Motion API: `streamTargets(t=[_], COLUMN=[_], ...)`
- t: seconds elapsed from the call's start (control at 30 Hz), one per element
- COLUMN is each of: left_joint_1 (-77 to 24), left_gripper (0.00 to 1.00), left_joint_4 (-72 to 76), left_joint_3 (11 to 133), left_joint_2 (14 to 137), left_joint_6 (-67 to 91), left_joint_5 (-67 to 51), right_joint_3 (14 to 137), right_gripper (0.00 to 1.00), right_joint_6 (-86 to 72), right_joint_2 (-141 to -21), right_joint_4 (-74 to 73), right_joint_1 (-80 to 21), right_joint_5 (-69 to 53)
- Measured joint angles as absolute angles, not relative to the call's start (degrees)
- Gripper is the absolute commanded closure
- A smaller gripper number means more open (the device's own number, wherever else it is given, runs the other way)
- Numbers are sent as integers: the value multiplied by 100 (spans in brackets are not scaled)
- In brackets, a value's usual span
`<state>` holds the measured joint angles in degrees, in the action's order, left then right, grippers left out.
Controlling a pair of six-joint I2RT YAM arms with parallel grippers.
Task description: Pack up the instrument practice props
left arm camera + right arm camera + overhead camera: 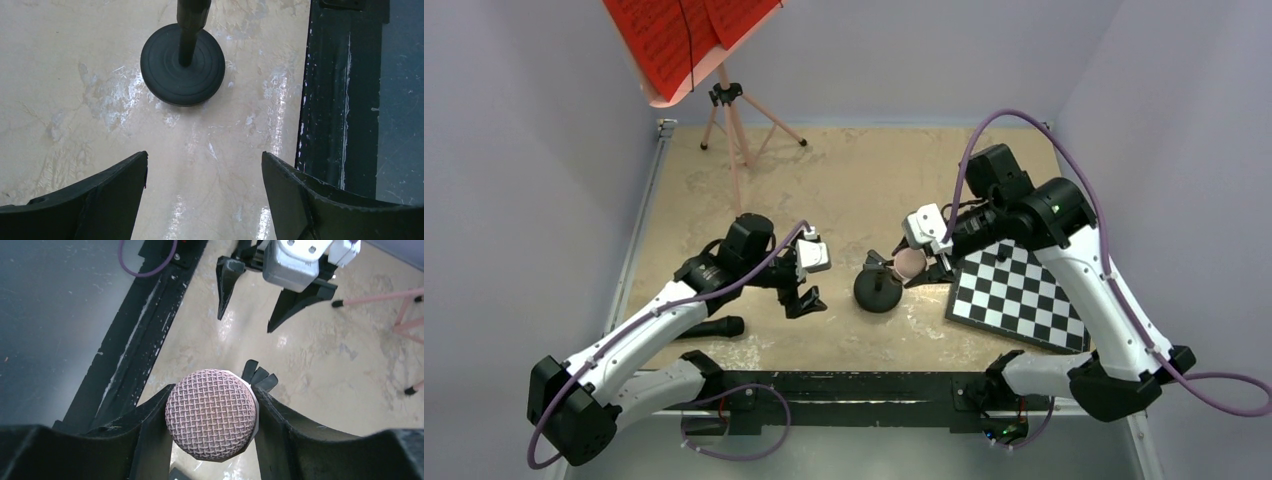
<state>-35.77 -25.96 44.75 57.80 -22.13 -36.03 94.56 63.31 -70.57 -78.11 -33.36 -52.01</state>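
Observation:
My right gripper [212,420] is shut on a pink mesh microphone head [212,412], which fills the gap between both fingers. In the top view this head [910,263] sits just above a black round base [878,290]. A dark rod [188,40] rises from that base [182,67] in the left wrist view. My left gripper [205,156] hangs open and holds nothing, a short way left of the base [805,300]. The pink music stand [729,120] with red sheet-music pages [679,35] stands upright at the far left. A black cylinder [714,327], perhaps a microphone body, lies beside my left arm.
A black-and-white checkerboard [1019,295] lies flat under my right arm. The black mounting rail [854,390] runs along the near edge. The stand's tripod legs [395,310] spread over the far left floor. Grey walls close in both sides.

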Motion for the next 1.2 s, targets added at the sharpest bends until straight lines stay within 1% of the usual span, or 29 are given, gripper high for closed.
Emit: streamTargets(t=[0.1,0.2,0.33,0.53,0.63,0.83,0.97,1.1,1.13,1.17,1.2], left_joint_1=[-3577,-3577,-3577,-3577,-3577,-3577,-3577,-3577,-3577,-3577,-3577], left_gripper=[12,11,11,10,9,8,8,8,8,8,8], left_joint_4=[-2698,-2825,-3022,-3190,-3201,-3232,-3223,-3135,-3103,-3074,-3052], left_joint_3=[4475,4475,4517,4543,4543,4543,4541,4541,4541,4541,4541], left_joint_2=[5695,5645,5599,5406,5325,5371,5465,5621,5662,5712,5756], left_joint_6=[-2228,-2228,-2217,-2327,-2429,-2622,-2681,-2683,-2683,-2683,-2683], left_joint_5=[-3627,-3638,-3669,-3677,-3662,-3592,-3551,-3546,-3546,-3544,-3535], right_joint_3=[9861,10200,10558,10617,10613,10720,10906,10879,10851,10836,10825], right_gripper=[96,99,100,98,96,88,72,49,41,30,10], right_joint_6=[6766,7140,7743,8353,8473,8493,8401,8298,8259,8215,8143], right_joint_2=[-7422,-7817,-8353,-8750,-8783,-9024,-9317,-9271,-9247,-9220,-9194], right_joint_4=[-8187,-8584,-8982,-9048,-9048,-9120,-9065,-9037,-9021,-9008,-8997], right_joint_1=[-3336,-3336,-3339,-3339,-3339,-3339,-3330,-3328,-3328,-3328,-3321], right_joint_5=[-5502,-5765,-5992,-6086,-6093,-6093,-6173,-6141,-6130,-6117,-6101])
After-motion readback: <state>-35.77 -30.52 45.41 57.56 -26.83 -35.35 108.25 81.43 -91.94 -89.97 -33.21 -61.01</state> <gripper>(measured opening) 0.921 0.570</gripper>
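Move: The right hand already grips the pink microphone, which sits in its clip stand; the stand's black round base is about 5 cm ahead, 5 cm left and some 31 cm below. From that hand the open left gripper is some 18 cm left, 3 cm ahead and 17 cm lower, and the chess board's middle lies about 25 cm right, 6 cm ahead. From the left hand, the stand base is about 12 cm right, 4 cm ahead and 14 cm below. Still gripping the pink microphone's end, the right hand carries it with its stand to the left and forward, about 5 cm left and 4 cm out, bringing them towards the waiting left gripper while turning some 15 degrees counter-clockwise and, after a slight rise, sinking about 2 cm. It then stops and its grip force drops at the very end with the fingers barely parting, while the left hand stays wide open, drifting only a centimetre or two and touching nothing. ##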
